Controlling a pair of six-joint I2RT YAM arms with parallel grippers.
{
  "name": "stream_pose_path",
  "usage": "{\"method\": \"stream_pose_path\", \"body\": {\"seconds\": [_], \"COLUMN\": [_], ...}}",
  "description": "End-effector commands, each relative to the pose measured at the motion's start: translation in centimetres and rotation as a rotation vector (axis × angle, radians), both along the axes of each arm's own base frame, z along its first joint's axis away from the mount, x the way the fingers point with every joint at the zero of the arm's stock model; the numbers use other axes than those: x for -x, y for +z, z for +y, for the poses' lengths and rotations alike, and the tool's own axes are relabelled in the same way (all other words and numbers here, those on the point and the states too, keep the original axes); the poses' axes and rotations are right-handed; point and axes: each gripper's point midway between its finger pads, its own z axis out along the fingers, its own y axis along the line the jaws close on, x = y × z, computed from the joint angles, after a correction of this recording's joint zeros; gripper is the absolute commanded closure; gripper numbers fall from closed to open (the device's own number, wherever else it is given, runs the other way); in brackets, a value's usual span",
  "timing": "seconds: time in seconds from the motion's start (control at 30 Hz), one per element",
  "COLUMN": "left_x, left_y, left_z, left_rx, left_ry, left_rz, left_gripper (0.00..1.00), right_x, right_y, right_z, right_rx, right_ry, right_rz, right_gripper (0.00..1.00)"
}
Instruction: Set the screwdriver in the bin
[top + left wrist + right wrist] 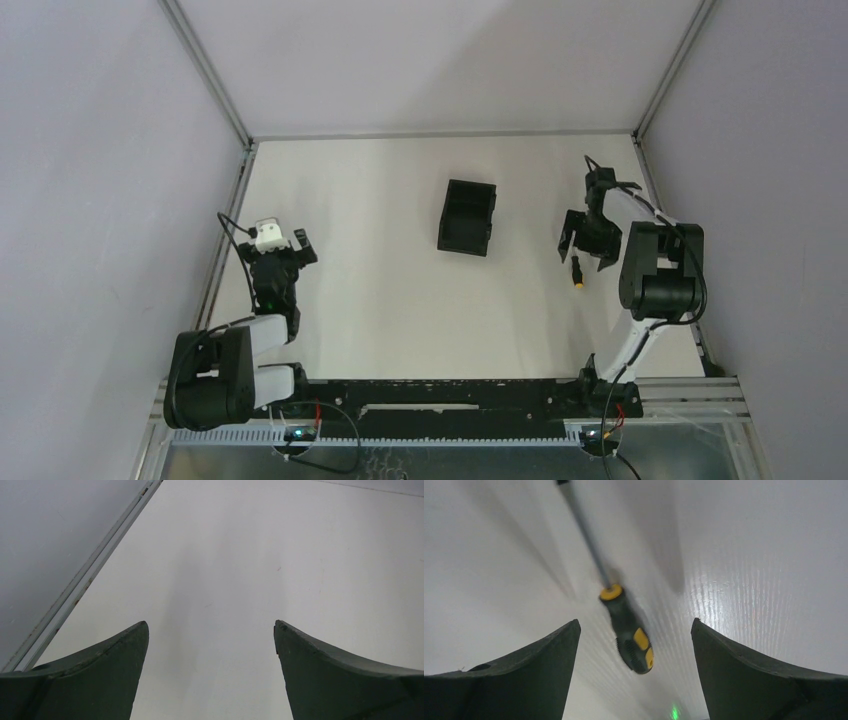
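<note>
The screwdriver (626,630) lies on the white table, black handle with yellow patches toward the camera, thin shaft running away to the upper left. In the top view only its yellow-tipped handle end (578,276) shows below my right gripper (588,245). My right gripper (634,625) is open, hanging just above the handle, one finger to each side, not touching it. The black bin (467,217) stands open-topped at the table's middle, left of the right gripper. My left gripper (285,250) is open and empty over bare table at the left (211,625).
A metal frame rail (80,582) runs along the table's left edge, close to the left gripper. Grey walls enclose the table on three sides. The right arm's elbow (660,270) stands near the right edge.
</note>
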Motion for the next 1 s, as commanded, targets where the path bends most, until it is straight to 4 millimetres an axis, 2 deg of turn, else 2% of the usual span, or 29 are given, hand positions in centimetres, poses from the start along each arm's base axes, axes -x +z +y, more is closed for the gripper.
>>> {"method": "stream_pose_path", "body": {"seconds": [0.0,0.07,0.17,0.2,0.3,0.33,0.37,0.47,0.67,0.8,0.93,0.97], "left_x": [-1.5,-1.5,-1.5,-1.5,-1.5,-1.5,-1.5,-1.6,-1.5,-1.5,-1.5,-1.5], "left_y": [3.1,3.2,3.2,3.2,3.2,3.2,3.2,3.2,3.2,3.1,3.1,3.2], "left_z": [0.1,0.1,0.1,0.1,0.1,0.1,0.1,0.0,0.1,0.0,0.0,0.1], "left_rx": [-0.02,-0.02,-0.02,-0.02,-0.02,-0.02,-0.02,-0.02,-0.02,-0.02,-0.02,-0.02], "left_ry": [-0.001,-0.002,-0.002,-0.002,-0.001,-0.002,-0.001,-0.003,-0.003,-0.003,-0.003,-0.001], "left_rz": [-0.088,-0.089,-0.089,-0.089,-0.089,-0.088,-0.089,-0.089,-0.089,-0.087,-0.088,-0.088], "left_gripper": [0.0,0.0,0.0,0.0,0.0,0.0,0.0,0.0,0.0,0.0,0.0,0.0], "right_x": [-1.0,-1.0,-1.2,-1.2,-1.6,-1.9,-2.3,-4.0,-5.7,-6.4,-6.8,-7.0], "right_y": [-2.2,-3.3,-4.0,-4.1,-3.5,-2.8,-1.8,3.0,12.9,16.2,16.5,16.4], "right_z": [0.4,0.3,-0.1,-0.3,-0.8,-0.8,-0.8,-1.1,-0.7,0.0,1.3,2.5], "right_rx": [-0.048,-0.047,-0.029,-0.016,0.008,0.011,0.014,0.035,0.034,0.053,0.03,0.013], "right_ry": [-0.005,-0.005,-0.001,0.001,0.001,0.001,0.001,-0.005,-0.035,-0.033,-0.039,-0.025], "right_rz": [-0.042,-0.023,-0.018,-0.015,-0.029,-0.037,-0.051,-0.127,-0.227,-0.304,-0.314,-0.312], "right_gripper": [0.13,0.2,0.36,0.44,0.8,0.96,1.0,1.0,1.0,1.0,1.0,1.0]}}
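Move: The screwdriver lies flat almost directly under the right hand, its middle about 3 cm below and some 1 cm ahead and 1 cm left, with the handle towards the robot and the shaft pointing forward. The bin stands roughly 21 cm to the right hand's left and about 8 cm farther out, its middle some 1 cm lower. From the idle left hand the screwdriver is about 53 cm to the right, 2 cm back and 10 cm below. The right fingers shut on the screwdriver's handle just behind its yellow collar, pinching it from both sides after the hand sinks about 2.5 cm. Keeping that grip, the hand then lifts fast, to some 16 cm above where it began, while swinging about 8 cm forward, the fingers tilting roughly 20 degrees from straight down towards forward. ##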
